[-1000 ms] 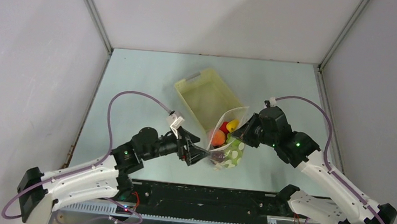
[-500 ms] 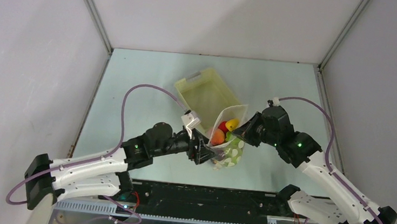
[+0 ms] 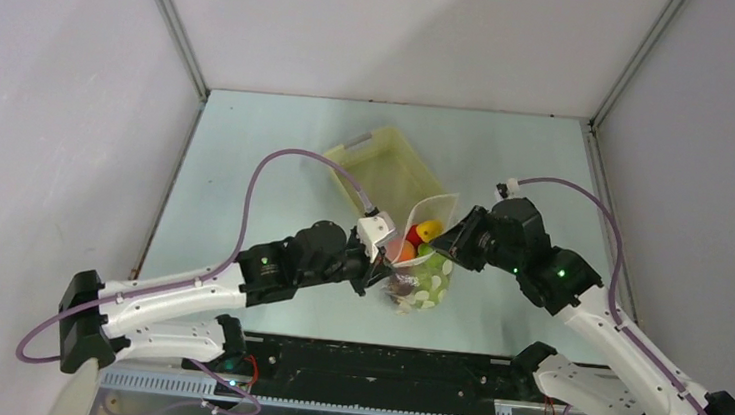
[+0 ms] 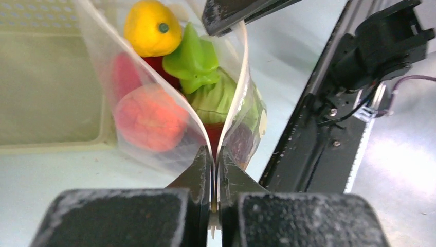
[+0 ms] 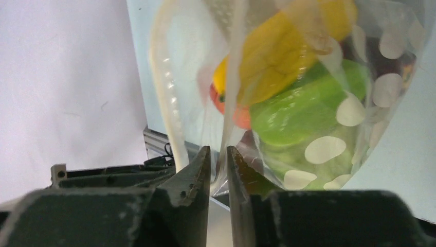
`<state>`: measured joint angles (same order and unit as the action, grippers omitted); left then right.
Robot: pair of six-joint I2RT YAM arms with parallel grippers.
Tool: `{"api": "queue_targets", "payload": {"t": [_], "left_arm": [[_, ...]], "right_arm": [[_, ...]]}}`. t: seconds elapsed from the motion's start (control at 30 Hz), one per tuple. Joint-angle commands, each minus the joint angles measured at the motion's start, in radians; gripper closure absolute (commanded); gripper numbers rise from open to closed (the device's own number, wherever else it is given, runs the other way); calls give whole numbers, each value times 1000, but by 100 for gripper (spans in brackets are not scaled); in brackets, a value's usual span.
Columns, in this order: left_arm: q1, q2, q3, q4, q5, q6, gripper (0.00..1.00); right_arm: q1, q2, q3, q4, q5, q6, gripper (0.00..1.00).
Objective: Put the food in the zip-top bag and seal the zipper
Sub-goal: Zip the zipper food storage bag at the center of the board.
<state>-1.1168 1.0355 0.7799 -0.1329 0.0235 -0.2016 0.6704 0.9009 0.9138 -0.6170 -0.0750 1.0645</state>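
Note:
The zip-top bag (image 3: 430,278), clear with white dots, stands upright in front of the basket with its mouth open in a V. Inside lies the food: a yellow fruit (image 4: 152,28), a peach (image 4: 150,117), a green piece (image 4: 198,59) and dark red ones lower down. My left gripper (image 4: 213,152) is shut on the near end of the mouth, both walls of the zipper (image 4: 242,67) pinched together. At the mouth's far end, my right gripper (image 5: 218,150) has a narrow gap between its fingers, and the bag's edge stands loose in it.
The pale yellow slotted basket (image 3: 379,168) sits just behind the bag, touching it. A black rail (image 4: 319,128) runs along the table's near edge close to the bag. Grey walls close in the table on three sides.
My left arm reached forward to the bag's near corner and its jaws shut on the mouth edge. My right gripper's jaws parted slightly; the bag stayed in place.

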Motion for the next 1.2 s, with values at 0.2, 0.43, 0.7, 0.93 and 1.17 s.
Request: {"api": "queue_targets", "payload": {"t": [0.2,0.43,0.7,0.93,1.17], "left_arm": [[-6,-76,70,-110,-76,298,100],[-6,-173,19,-106,-84,506,100],[-3,-216,14,-134,-47,560,100],[-4,-172,39,-170,-18,566,100],[-3,-166,36,-170,7,561,100]], "right_arm": [[-8,-156,47,67,-88,-638,34],[-2,-251,52,24,-455,-1357,11],[7,-148,73,5,-824,-1844,1],[99,72,206,-46,-741,-2001,1],[120,245,297,-124,-740,-2111,0]]}}
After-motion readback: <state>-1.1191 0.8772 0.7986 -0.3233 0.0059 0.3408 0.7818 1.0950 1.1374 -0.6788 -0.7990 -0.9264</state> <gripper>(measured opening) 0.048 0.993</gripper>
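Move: The right hand is at the near-right rim of the zip-top bag. The zipper corner pinched by the left hand lies about 8 cm to its left, 4 cm back and a little lower. The peach is some 5 cm left, 2 cm back and 7 cm below, and the yellow fruit about 3 cm ahead, 5 cm down. From the left hand, that zipper corner is right at its fingertips; the peach is about 3 cm ahead, 3 cm right and 7 cm below. The right fingers let go of the bag's rim and spread wide; the hand lifts and draws back, then swings left and sinks slightly towards the left hand's pinch, rolling some 120 degrees counter-clockwise so its open fingers straddle the mouth. The left hand keeps both rims pinched and carries the corner about 5 cm left, rising then easing down, rolling roughly 30 degrees. ##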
